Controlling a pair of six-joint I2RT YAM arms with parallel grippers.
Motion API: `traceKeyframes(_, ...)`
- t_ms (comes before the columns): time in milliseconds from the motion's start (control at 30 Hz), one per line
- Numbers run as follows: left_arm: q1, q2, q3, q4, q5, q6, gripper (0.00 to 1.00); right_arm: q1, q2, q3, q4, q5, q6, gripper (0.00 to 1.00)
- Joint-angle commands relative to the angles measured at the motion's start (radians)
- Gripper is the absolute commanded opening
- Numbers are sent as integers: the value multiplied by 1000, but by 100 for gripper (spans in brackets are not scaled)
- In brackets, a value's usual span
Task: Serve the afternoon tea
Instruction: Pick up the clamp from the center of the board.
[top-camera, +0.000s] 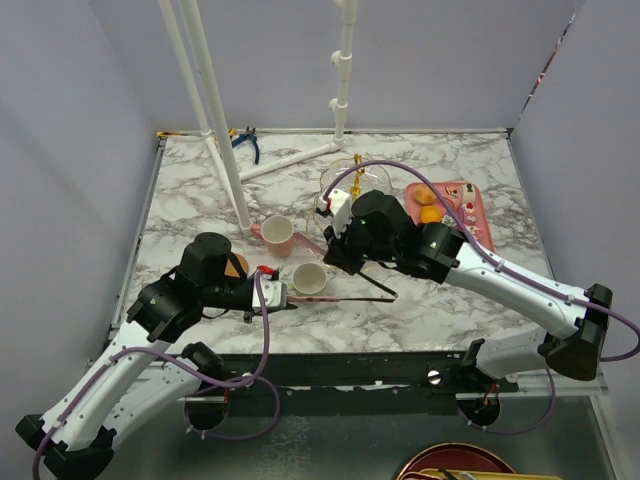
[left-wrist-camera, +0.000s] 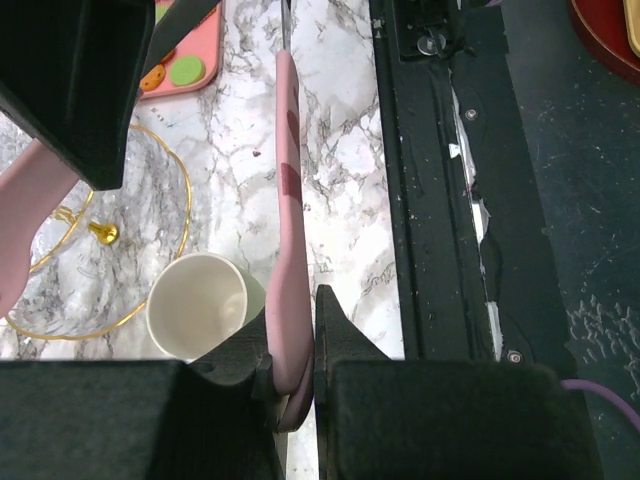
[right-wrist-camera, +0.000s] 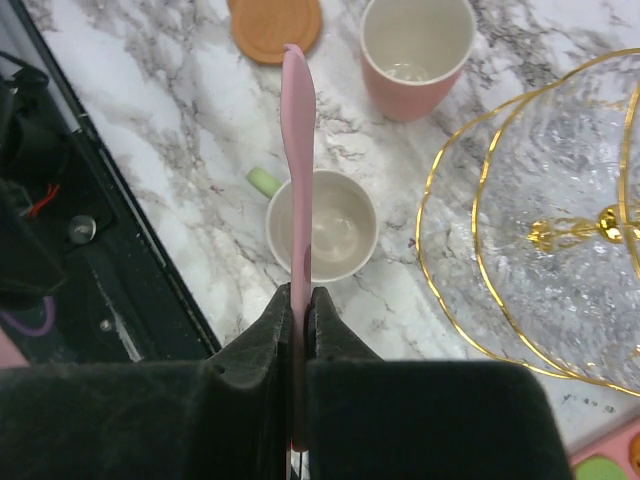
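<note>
A pair of pink-tipped tongs (top-camera: 315, 298) hangs over the marble, its two thin arms meeting at a dark joint (top-camera: 393, 296). My left gripper (top-camera: 283, 298) (left-wrist-camera: 293, 310) is shut on one pink arm (left-wrist-camera: 288, 200). My right gripper (top-camera: 342, 266) (right-wrist-camera: 301, 295) is shut on the other pink arm (right-wrist-camera: 298, 150), just above the pale-green mug (top-camera: 309, 278) (left-wrist-camera: 195, 305) (right-wrist-camera: 345, 225). Behind that stands the pink mug (top-camera: 277, 232) (right-wrist-camera: 415, 50). A brown coaster (top-camera: 238, 265) (right-wrist-camera: 277, 25) lies to its left. The glass stand with gold rims (top-camera: 355, 180) (left-wrist-camera: 150, 300) (right-wrist-camera: 560, 300) is empty.
A flat pink tray (top-camera: 480, 215) (left-wrist-camera: 205, 40) at the back right carries macarons and small cakes. White pipes (top-camera: 225, 130) rise from the back left, with blue pliers (top-camera: 245, 140) beside them. A black rail (top-camera: 380, 365) runs along the table's near edge.
</note>
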Motion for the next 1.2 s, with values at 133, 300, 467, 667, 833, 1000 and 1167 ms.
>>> traceKeyframes(133,-3,-39,83,-84,97,69,0,-11,15,40,63,189,-2,1)
traceKeyframes(300,-3,-78,85,-120,110,45,0,-21,36,45,76,175,-5,1)
traceKeyframes(467,-3,-105,54,-126,119,31,0,-26,45,61,112,-2,9,1)
traceKeyframes(667,-3,-59,13,-57,52,131,53,-19,146,140,23,-129,41,0)
traceKeyframes(833,-3,-16,60,-47,49,169,74,2,132,121,4,-103,50,0)
traceKeyframes(1000,-3,12,72,-76,35,219,74,16,124,134,-30,-86,41,1)
traceKeyframes(1167,-3,50,114,-77,17,217,72,59,151,172,-112,-38,14,0)
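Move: The clamp hangs spread between both hands, one pink leg in each. Its middle lies about 10 cm right and 3 cm ahead of the left hand, and some 4 cm back and 2 cm right of the right hand, roughly level with both. From the right hand, the green cup stands about 5 cm back, 5 cm left and 20 cm below, the pink mug about 5 cm ahead and 12 cm left, and the cake stand about 9 cm ahead and 4 cm right. The clamp's near leg is let go as the left fingers open wide, after that hand has drawn about 2 cm back, left and up; the hand then returns forward and right, fingers open around the leg. The right hand keeps its pinch on the far leg, goes about 2 cm forward and slightly up, then swings some 4 cm left, back and down, bringing the clamp in towards the left hand. ##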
